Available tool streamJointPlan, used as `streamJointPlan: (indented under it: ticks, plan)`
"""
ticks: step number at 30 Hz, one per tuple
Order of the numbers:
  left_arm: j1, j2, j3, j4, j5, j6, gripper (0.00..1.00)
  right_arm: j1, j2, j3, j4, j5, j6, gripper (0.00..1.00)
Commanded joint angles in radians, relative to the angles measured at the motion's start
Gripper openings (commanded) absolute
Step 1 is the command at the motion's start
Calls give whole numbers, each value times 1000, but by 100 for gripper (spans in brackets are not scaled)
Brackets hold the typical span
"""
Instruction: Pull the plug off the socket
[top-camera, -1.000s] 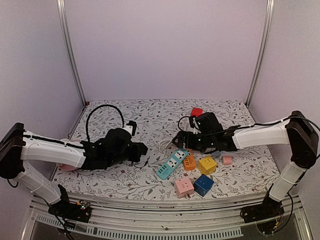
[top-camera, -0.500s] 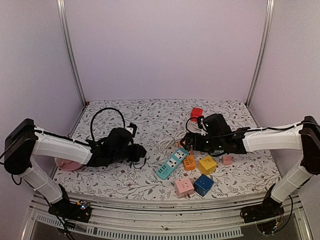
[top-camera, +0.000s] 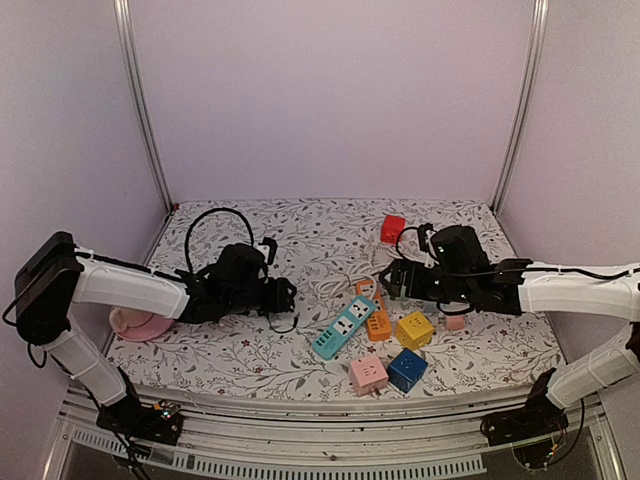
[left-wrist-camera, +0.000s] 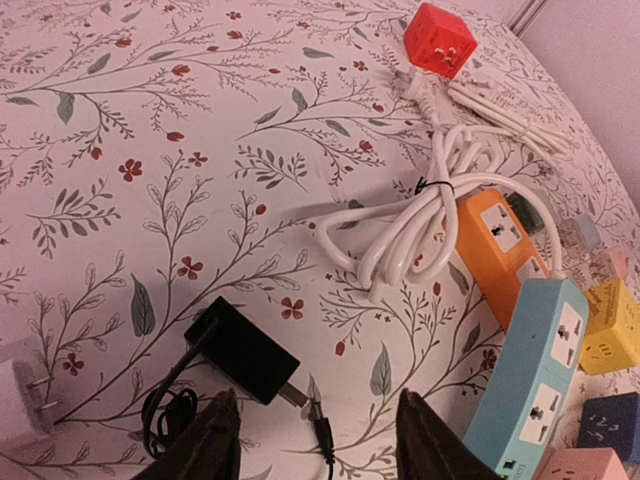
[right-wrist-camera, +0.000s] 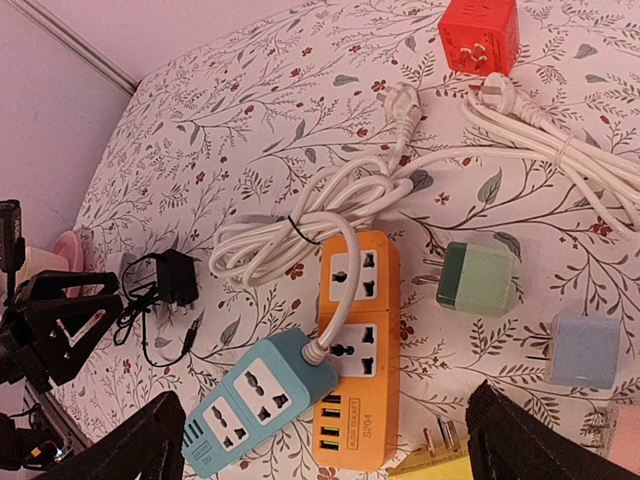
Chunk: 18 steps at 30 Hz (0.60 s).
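The black plug (left-wrist-camera: 240, 350) lies flat on the flowered cloth with its prongs free of any socket and its thin black lead coiled beside it. My left gripper (left-wrist-camera: 315, 450) hovers just over it, open, and the plug sits ahead of the left finger (left-wrist-camera: 215, 440) without touching it. The blue socket strip (right-wrist-camera: 255, 400) and orange socket strip (right-wrist-camera: 360, 350) lie side by side with nothing plugged in. My right gripper (right-wrist-camera: 340, 455) stands wide open above them, holding nothing. The top view shows my left gripper (top-camera: 285, 298) left of the blue strip (top-camera: 343, 328) and my right gripper (top-camera: 395, 280) behind it.
A coiled white cable (right-wrist-camera: 300, 230) runs from the blue strip. Around it lie a green adapter (right-wrist-camera: 478, 278), a pale blue adapter (right-wrist-camera: 585, 350), a red cube (top-camera: 392, 228), a yellow cube (top-camera: 414, 329), a pink cube (top-camera: 367, 374) and a dark blue cube (top-camera: 406, 369). A pink dish (top-camera: 140, 325) sits far left.
My left gripper has gone from shut to open, and the black plug now lies loose on the cloth. My right arm has drawn back to the right, away from the strips.
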Motion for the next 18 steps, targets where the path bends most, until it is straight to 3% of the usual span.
streamJointPlan:
  ticks: [1,13,18]
  plan:
    - [14,15,18,15,16,6,55,7,-56,-27,-39,55,-16,99]
    - [14,-35,5,13,17,16,73,-15,-130,-45,-69,94,-31,99]
    - [14,-71,-5,9,9,19,93,-24,-149,-53,-75,99,-32,99]
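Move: The black plug lies just in front of the left gripper, about 4 cm ahead and 6 cm below it; the white plug is some 6 cm ahead and 9 cm left of that hand, the teal socket 12 cm to its right and 4 cm back. From the right gripper the teal socket is about 8 cm left, 2 cm back and 9 cm down; the green plug is 6 cm ahead and 1 cm right. Hold the left gripper in place behind the black plug and spread its half-open fingers until they are nearly wide open, then begin to lift by just under 1 cm. Meanwhile carry the empty, wide-open right gripper about 3 cm to the right and 1.5 cm up, away from the teal socket. ##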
